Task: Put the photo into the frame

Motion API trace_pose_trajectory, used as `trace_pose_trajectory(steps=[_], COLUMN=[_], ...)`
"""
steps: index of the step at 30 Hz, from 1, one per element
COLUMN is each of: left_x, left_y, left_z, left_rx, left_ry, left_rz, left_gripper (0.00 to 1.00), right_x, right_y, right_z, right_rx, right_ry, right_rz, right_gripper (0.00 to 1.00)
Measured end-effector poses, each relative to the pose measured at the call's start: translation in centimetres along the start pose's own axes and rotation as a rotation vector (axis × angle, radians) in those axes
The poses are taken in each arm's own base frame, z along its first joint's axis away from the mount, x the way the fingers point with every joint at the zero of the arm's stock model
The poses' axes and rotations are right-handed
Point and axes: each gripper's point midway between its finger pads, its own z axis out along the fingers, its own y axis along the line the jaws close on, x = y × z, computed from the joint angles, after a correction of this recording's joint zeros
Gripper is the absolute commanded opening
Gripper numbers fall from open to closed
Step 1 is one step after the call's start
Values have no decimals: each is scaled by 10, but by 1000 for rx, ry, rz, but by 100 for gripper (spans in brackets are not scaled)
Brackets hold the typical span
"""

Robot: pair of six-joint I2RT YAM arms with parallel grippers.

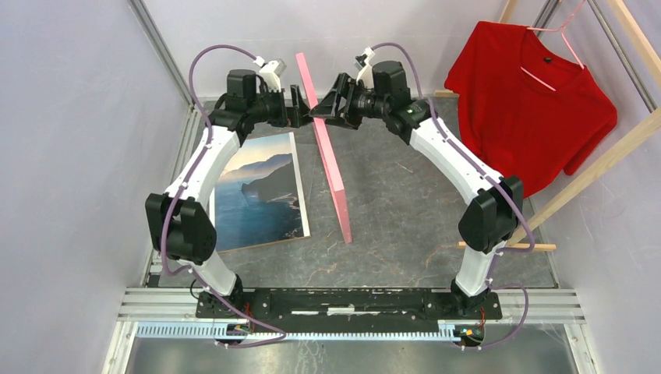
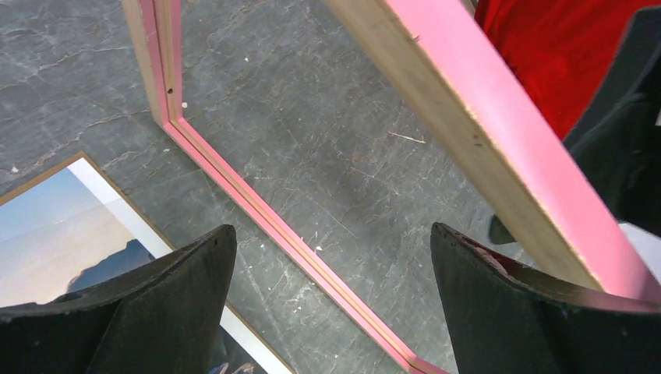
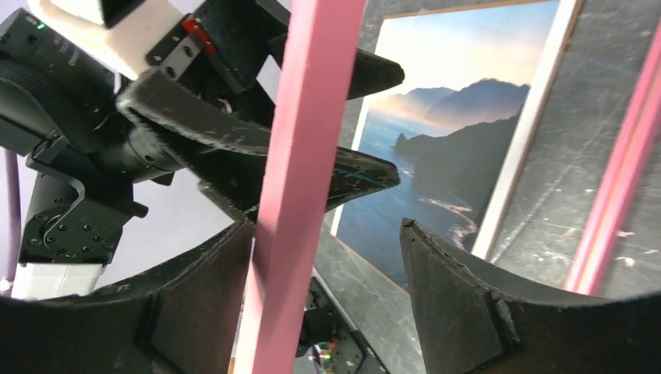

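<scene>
The pink frame [image 1: 331,167] stands on its long edge on the dark table. The photo [image 1: 257,195], blue mountains under a pale sky, lies flat to its left, near the left arm. Both grippers meet at the frame's top rail. My right gripper [image 3: 327,234] is open, and the pink rail [image 3: 300,179] runs between its jaws close to the left finger, with a gap to the other. My left gripper [image 2: 334,238] is wide open, the frame's bottom rail [image 2: 257,210] below it and the top rail [image 2: 499,132] beside its right finger.
A red T-shirt [image 1: 538,93] hangs on a pink hanger from a wooden rack [image 1: 616,148] at the back right. Metal rails border the table on the left [image 1: 167,54] and along the near edge [image 1: 351,300].
</scene>
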Motion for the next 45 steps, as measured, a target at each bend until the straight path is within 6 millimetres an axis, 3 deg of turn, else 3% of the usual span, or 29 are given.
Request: trace_pose_trajectory(steps=[9, 17, 23, 27, 33, 36, 41, 45], left_x=[2, 3, 10, 45, 130, 164, 197, 208], left_y=[-13, -14, -6, 17, 68, 87, 102, 94], left_z=[39, 47, 49, 54, 47, 39, 34, 37], left_rx=[8, -3, -34, -97, -235, -282, -335, -343], left_ry=[38, 51, 58, 130, 327, 409, 481, 497], left_rz=[24, 26, 32, 63, 156, 203, 318, 425], left_gripper=[100, 100, 100, 100, 98, 100, 100, 100], right_x=[-34, -27, -25, -34, -38, -35, -32, -22], right_y=[13, -36, -60, -71, -89, -111, -137, -151], right_z=[-36, -48, -57, -74, -107, -121, -135, -147], right_rx=[89, 229, 299, 369, 475, 554, 647, 705], right_ry=[-39, 23, 47, 20, -19, -21, -31, -34], right_rz=[-227, -267, -251, -264, -293, -286, -273, -273], right_gripper=[61, 59, 48, 41, 34, 30, 18, 12])
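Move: Near the middle of the upright frame's upper long bar, the right hand has that bar between its open fingers, about 3 cm below, 1 cm left and 1 cm back of the hand point. The lower bar stands on the table some 31 cm down, 5 cm right and 4 cm back; the photo's middle is roughly 18 cm left, 8 cm back, equally low. From the left hand, the upper bar is about 3 cm right, 2 cm back and 2 cm higher. Carrying the upper bar over to the right, the right hand travels about 20 cm that way, rising briefly before sinking to 7 cm below its start, while its wrist tips the fingers some 40 degrees downward and they close to pinch the bar. The left hand first follows about 4 cm right beside the bar, then, staying open, drops about 22 cm and draws back, fingers turning down over the photo's right edge. ##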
